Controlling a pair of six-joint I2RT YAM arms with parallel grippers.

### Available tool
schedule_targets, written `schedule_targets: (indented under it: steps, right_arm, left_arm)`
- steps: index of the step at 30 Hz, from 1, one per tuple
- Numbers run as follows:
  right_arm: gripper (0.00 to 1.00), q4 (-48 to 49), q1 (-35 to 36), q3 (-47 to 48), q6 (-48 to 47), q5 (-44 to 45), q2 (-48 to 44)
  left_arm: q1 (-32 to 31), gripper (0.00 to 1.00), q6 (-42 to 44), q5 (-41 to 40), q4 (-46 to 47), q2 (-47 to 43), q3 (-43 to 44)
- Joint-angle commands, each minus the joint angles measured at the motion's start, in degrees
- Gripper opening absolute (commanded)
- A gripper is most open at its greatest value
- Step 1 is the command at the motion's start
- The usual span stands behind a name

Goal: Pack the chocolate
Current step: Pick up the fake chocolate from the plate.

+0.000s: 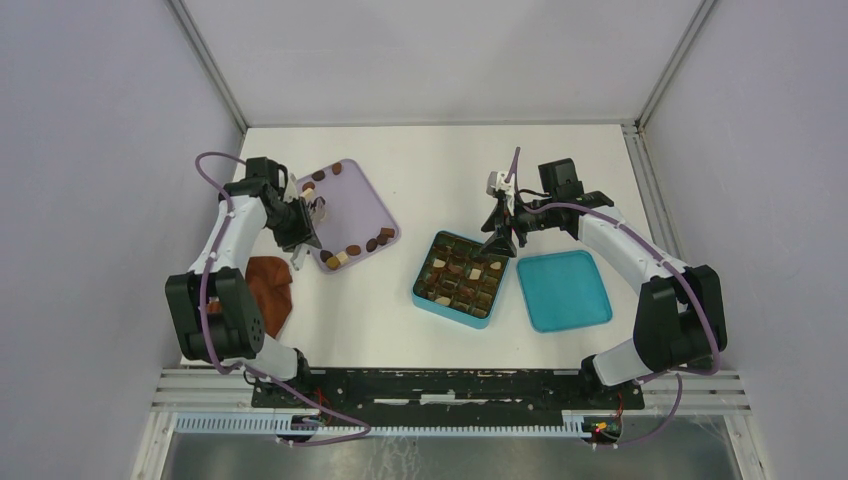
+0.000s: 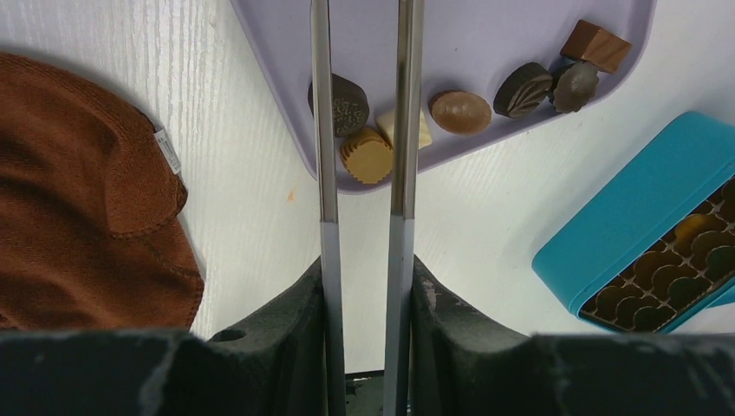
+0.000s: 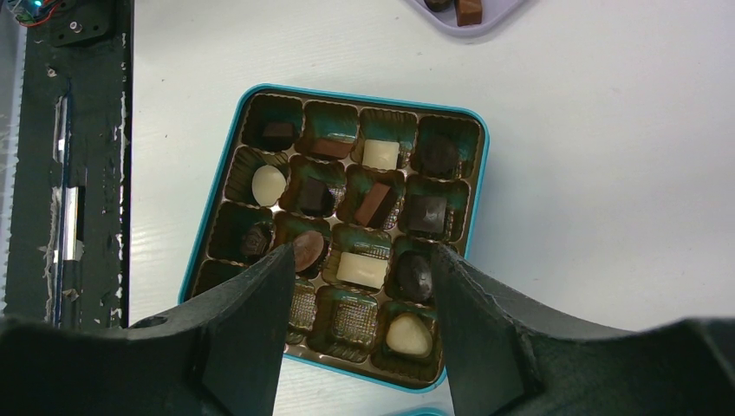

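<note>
Several chocolate pieces (image 2: 461, 112) lie along the near rim of the lilac tray (image 2: 485, 35), among them a tan ridged round (image 2: 367, 156) and a brown block (image 2: 595, 45). My left gripper (image 1: 316, 210) hangs over that tray (image 1: 365, 200). Its two long metal blades (image 2: 322, 130) stand a narrow gap apart and run out of the top of the wrist view. A small pale piece shows by their tips from above; I cannot tell if it is held. My right gripper (image 3: 362, 253) is open and empty above the teal box (image 3: 208, 225), whose cells hold several chocolates (image 3: 381, 154).
A reddish-brown cloth (image 1: 270, 288) lies left of the tray, near the left arm. The teal lid (image 1: 564, 290) rests flat just right of the teal box (image 1: 418, 290). White walls close the table at the back and sides.
</note>
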Motion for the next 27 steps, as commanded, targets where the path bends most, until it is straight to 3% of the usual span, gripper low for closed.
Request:
schedule_targets:
  steps: [1,18,27]
  right_arm:
    - [0.64,-0.2,-0.2,2.0,-1.2,-2.0,0.2]
    - [0.64,-0.2,-0.2,2.0,-1.2,-2.1,0.3]
    - [0.64,-0.3,-0.2,2.0,-1.4,-2.0,0.4]
  left_arm:
    - [-0.3,0.03,0.5,0.6,0.9,-0.5,1.1]
    - [-3.1,0.02,-0.3,3.3,-0.7,-3.8,2.2]
    - [-10.8,0.04,-2.2,4.1,0.9,-0.6,2.5]
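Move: The box being filled has its middle about 28 cm to the left hand's right, 5 cm back and 8 cm lower. The chocolate at the ends of the tongs this hand holds is some 9 cm ahead and 2 cm right. On the near plate rim, the gold chocolate is about 4 cm right, level fore and aft; the square brown one 14 cm right, 4 cm ahead. From the right hand, the box's middle is about 5 cm left, 4 cm back, 13 cm down. The chocolate, already pinched in the tongs, is carried off across the plate towards the box: the left hand first eases up about 2 cm while edging right, then levels off and speeds up to the right, some 5 cm sideways in all. The wrist turns roughly 10 degrees clockwise, and the fingers keep their hold on the tongs. ##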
